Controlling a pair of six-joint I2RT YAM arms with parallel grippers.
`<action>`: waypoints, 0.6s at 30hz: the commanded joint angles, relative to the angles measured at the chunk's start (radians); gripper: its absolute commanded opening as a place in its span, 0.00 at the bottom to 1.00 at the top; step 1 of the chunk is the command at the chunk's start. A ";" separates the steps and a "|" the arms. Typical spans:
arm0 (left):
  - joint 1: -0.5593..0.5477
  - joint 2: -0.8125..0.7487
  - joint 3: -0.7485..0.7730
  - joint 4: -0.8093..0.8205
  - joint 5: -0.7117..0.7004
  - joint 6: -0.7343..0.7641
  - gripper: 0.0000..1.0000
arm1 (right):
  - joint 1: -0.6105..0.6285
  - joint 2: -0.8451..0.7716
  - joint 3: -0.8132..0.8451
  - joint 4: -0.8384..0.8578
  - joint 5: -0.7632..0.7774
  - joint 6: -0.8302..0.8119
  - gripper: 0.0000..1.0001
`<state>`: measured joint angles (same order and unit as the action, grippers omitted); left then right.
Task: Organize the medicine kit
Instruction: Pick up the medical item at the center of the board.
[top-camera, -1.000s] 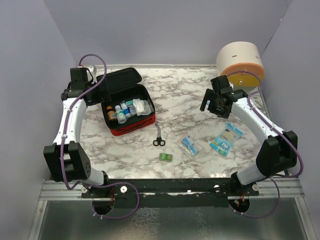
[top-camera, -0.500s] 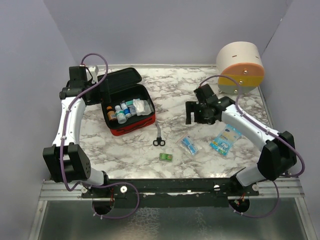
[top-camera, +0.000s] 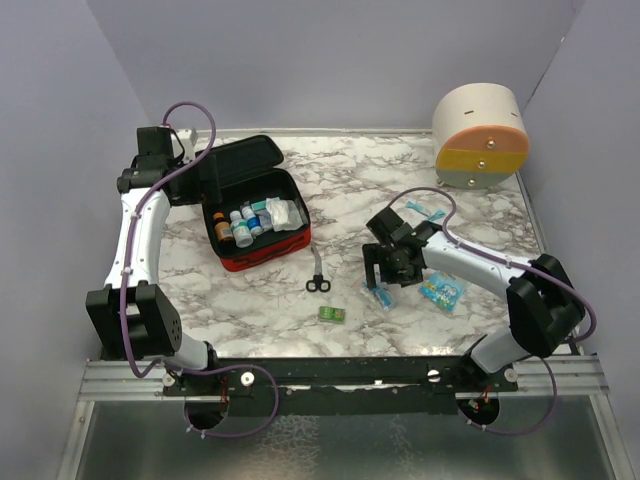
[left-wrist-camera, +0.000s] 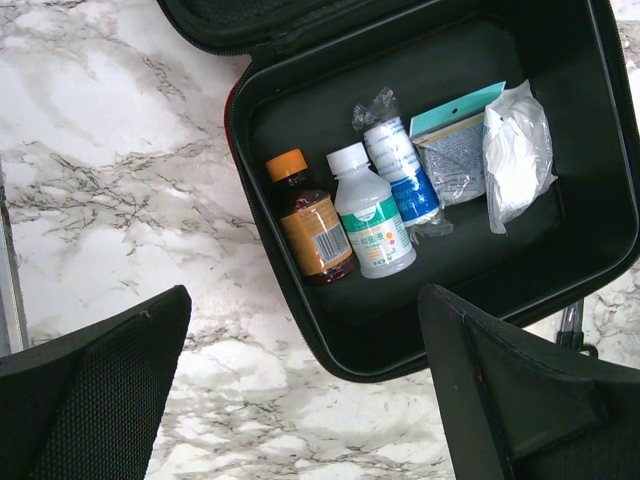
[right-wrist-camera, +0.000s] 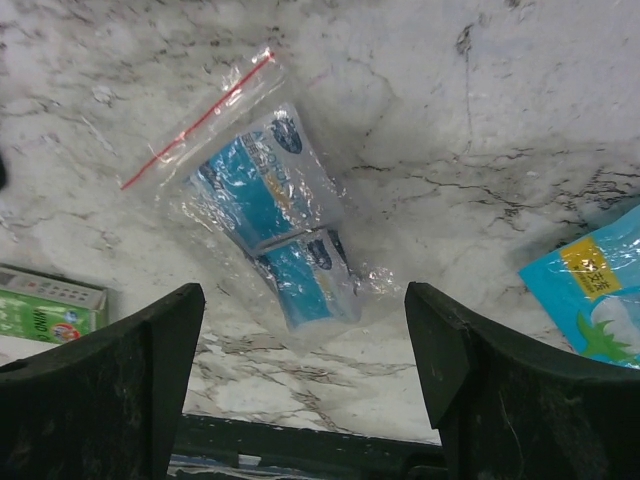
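Observation:
The medicine kit (top-camera: 290, 248), a red zippered case, lies open at the left, its lid propped up behind it. On its black inside (left-wrist-camera: 440, 270) lie an amber bottle (left-wrist-camera: 308, 228), a white bottle (left-wrist-camera: 372, 222), a blue wrapped roll (left-wrist-camera: 400, 170), a teal packet (left-wrist-camera: 452, 150) and a white gauze bag (left-wrist-camera: 515, 150). My left gripper (left-wrist-camera: 305, 400) hovers open by the kit's back-left corner, holding nothing, beside the lid (top-camera: 200, 178). My right gripper (right-wrist-camera: 305, 390) is open just above a clear zip bag of blue packets (right-wrist-camera: 275, 215), which lies on the table (top-camera: 380, 293).
Scissors (top-camera: 318, 276) lie right of the kit. A small green box (top-camera: 332, 315) sits near the front edge (right-wrist-camera: 50, 312). A blue-and-yellow packet (top-camera: 442, 290) lies right of the bag (right-wrist-camera: 600, 290). A round drawer container (top-camera: 482, 135) stands at the back right.
My right arm has swung from beside the drawer container forward and left, coming down over the clear bag. The left arm has barely moved.

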<state>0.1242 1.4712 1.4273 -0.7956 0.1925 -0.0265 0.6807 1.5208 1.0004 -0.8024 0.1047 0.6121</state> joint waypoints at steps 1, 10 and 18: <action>-0.002 0.004 0.007 -0.021 0.036 0.026 0.99 | 0.030 0.024 -0.040 0.094 -0.036 -0.106 0.82; -0.002 0.003 -0.009 -0.028 0.046 0.025 0.99 | 0.032 0.100 -0.015 0.085 -0.087 -0.267 0.59; -0.002 -0.001 -0.021 -0.031 0.035 0.031 0.99 | 0.034 0.140 -0.007 0.091 -0.102 -0.256 0.44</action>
<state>0.1242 1.4738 1.4113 -0.8097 0.2138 -0.0074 0.7078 1.6371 0.9668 -0.7387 0.0334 0.3687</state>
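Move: The alcohol wipe bag lies almost directly under the right hand, about 5 cm below, perhaps 1 cm back and 1 cm left. From this hand the green box is roughly 10 cm left and 6 cm back, the scissors some 13 cm left and 3 cm ahead, and the blue snack packet about 14 cm right and 1 cm ahead. The left hand has the wipe bag some 36 cm to its right, 18 cm back and 20 cm below. Lower the right gripper about 4 cm onto the alcohol wipe bag, easing back a little over 1 cm early on, and turn it some 15 degrees counter-clockwise to square the fingers with the bag. Once most of the turn is under way, close the wide-open fingers to about half, pinching the bag's near half from both sides. ##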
